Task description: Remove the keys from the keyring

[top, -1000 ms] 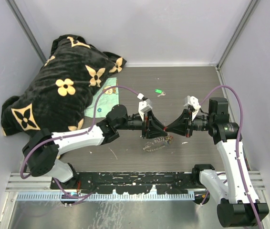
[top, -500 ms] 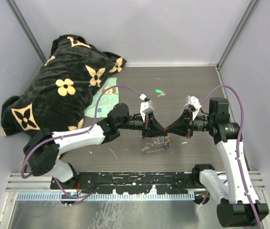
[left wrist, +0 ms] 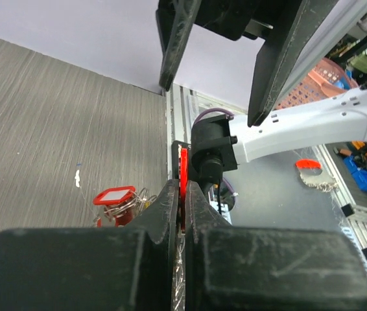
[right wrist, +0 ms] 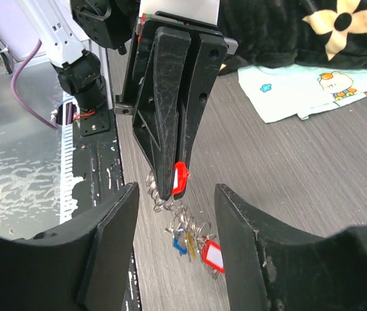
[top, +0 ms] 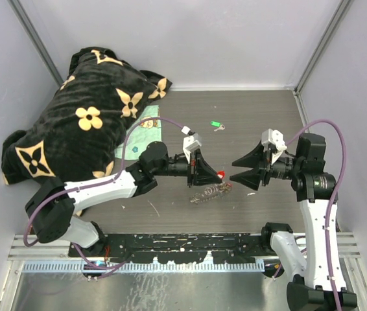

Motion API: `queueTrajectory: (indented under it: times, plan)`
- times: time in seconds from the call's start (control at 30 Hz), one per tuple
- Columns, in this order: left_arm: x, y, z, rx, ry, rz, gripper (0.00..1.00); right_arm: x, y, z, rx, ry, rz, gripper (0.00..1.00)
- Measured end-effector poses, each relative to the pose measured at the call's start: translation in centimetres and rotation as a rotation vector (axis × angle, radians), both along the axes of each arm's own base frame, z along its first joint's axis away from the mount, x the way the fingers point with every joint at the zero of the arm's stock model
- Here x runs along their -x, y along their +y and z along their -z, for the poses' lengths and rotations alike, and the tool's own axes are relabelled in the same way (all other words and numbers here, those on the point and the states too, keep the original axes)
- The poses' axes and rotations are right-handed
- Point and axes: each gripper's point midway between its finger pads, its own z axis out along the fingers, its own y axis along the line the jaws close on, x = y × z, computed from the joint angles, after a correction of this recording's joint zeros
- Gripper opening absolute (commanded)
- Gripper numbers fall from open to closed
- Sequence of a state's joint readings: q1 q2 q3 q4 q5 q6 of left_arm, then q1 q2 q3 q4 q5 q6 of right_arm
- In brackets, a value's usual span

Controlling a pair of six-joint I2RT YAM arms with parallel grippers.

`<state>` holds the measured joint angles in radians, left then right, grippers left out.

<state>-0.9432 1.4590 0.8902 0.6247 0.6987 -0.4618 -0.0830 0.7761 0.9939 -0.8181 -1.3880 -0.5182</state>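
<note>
My left gripper (top: 218,173) is shut on a red key tag (right wrist: 180,176), which shows edge-on between its jaws (left wrist: 183,167). Silver loops of the keyring (right wrist: 160,194) hang from that tag above the table. The rest of the bunch (top: 209,192) hangs there, with blue, yellow and red-tagged keys (right wrist: 196,241). A second red tag (left wrist: 113,196) rests among the rings. My right gripper (top: 233,170) faces the left one from the right, open and holding nothing, a small gap away. Through its fingers (right wrist: 115,240) I see the bunch below.
A green-tagged key (top: 216,124) lies alone farther back on the dark table (top: 261,116). A black flower-patterned blanket (top: 86,116) fills the back left, over a pale printed cloth (top: 141,133). A white scrap (top: 251,194) sits under the right gripper. Walls close both sides.
The right gripper opened, let go and drew back to the right. The left gripper shut on the red tag and shifted slightly left, keeping it lifted.
</note>
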Motion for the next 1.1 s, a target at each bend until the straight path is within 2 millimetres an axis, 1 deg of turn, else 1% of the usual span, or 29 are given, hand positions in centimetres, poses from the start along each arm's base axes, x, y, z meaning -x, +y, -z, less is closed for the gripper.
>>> queueTrajectory:
  times: [0.07,0.1,0.17,0.27,0.33,0.37,0.5,0.57,0.73,0.97,1.1]
  plan:
    - [0.0,0.5,-0.2,0.011,0.014,-0.025,0.0,0.1,-0.1,-0.1,-0.001,-0.009,0.003,0.55]
    - [-0.1,0.7,-0.3,0.016,0.017,-0.041,0.0,0.3,-0.1,-0.2,-0.001,-0.014,0.002,0.53]
    - [-0.3,1.4,-0.6,0.025,0.026,-0.082,0.0,0.5,0.0,-0.2,0.001,-0.025,0.001,0.43]
    - [-0.8,2.1,-1.4,0.048,0.03,-0.144,0.0,0.7,0.0,0.0,0.006,-0.048,-0.004,0.22]
    - [-1.3,2.4,-2.4,0.07,0.025,-0.185,0.0,0.8,-0.1,0.5,0.007,-0.051,-0.007,0.13]
    - [-1.5,2.6,-2.9,0.083,0.021,-0.204,0.0,0.8,0.0,0.9,0.008,-0.046,-0.008,0.11]
    - [-2.3,3.2,-4.6,0.125,0.018,-0.274,0.0,0.8,0.1,2.6,0.008,-0.01,-0.016,0.06]
    - [-2.5,3.3,-4.8,0.132,0.025,-0.299,0.0,0.7,0.2,3.0,0.011,0.001,-0.025,0.06]
    - [-2.9,3.0,-5.1,0.14,0.033,-0.338,0.0,0.6,0.5,3.1,0.017,-0.016,-0.05,0.05]
    - [-2.6,1.6,-6.7,0.169,0.029,-0.348,0.0,0.2,0.9,3.5,0.029,-0.029,-0.063,0.03]
    - [-2.5,0.8,-6.5,0.164,0.037,-0.358,0.0,-0.2,1.0,3.6,0.034,-0.027,-0.059,0.02]
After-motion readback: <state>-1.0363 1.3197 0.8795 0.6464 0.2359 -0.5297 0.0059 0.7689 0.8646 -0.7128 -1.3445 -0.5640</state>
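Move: The keyring's rings hang about 3 cm to the right hand's left and 4 below, level with it fore and aft. The red tag in the left fingers is also about 3 cm left, roughly 2 below. The lower red tag hangs about 1 cm left and 7 below, about 1 farther out. From the left hand, the rings lie about 1 cm right and 3 below. Left keeps pinching the red tag, lifting it about 6 cm; right sinks some 3 cm, closing at the keyring. ##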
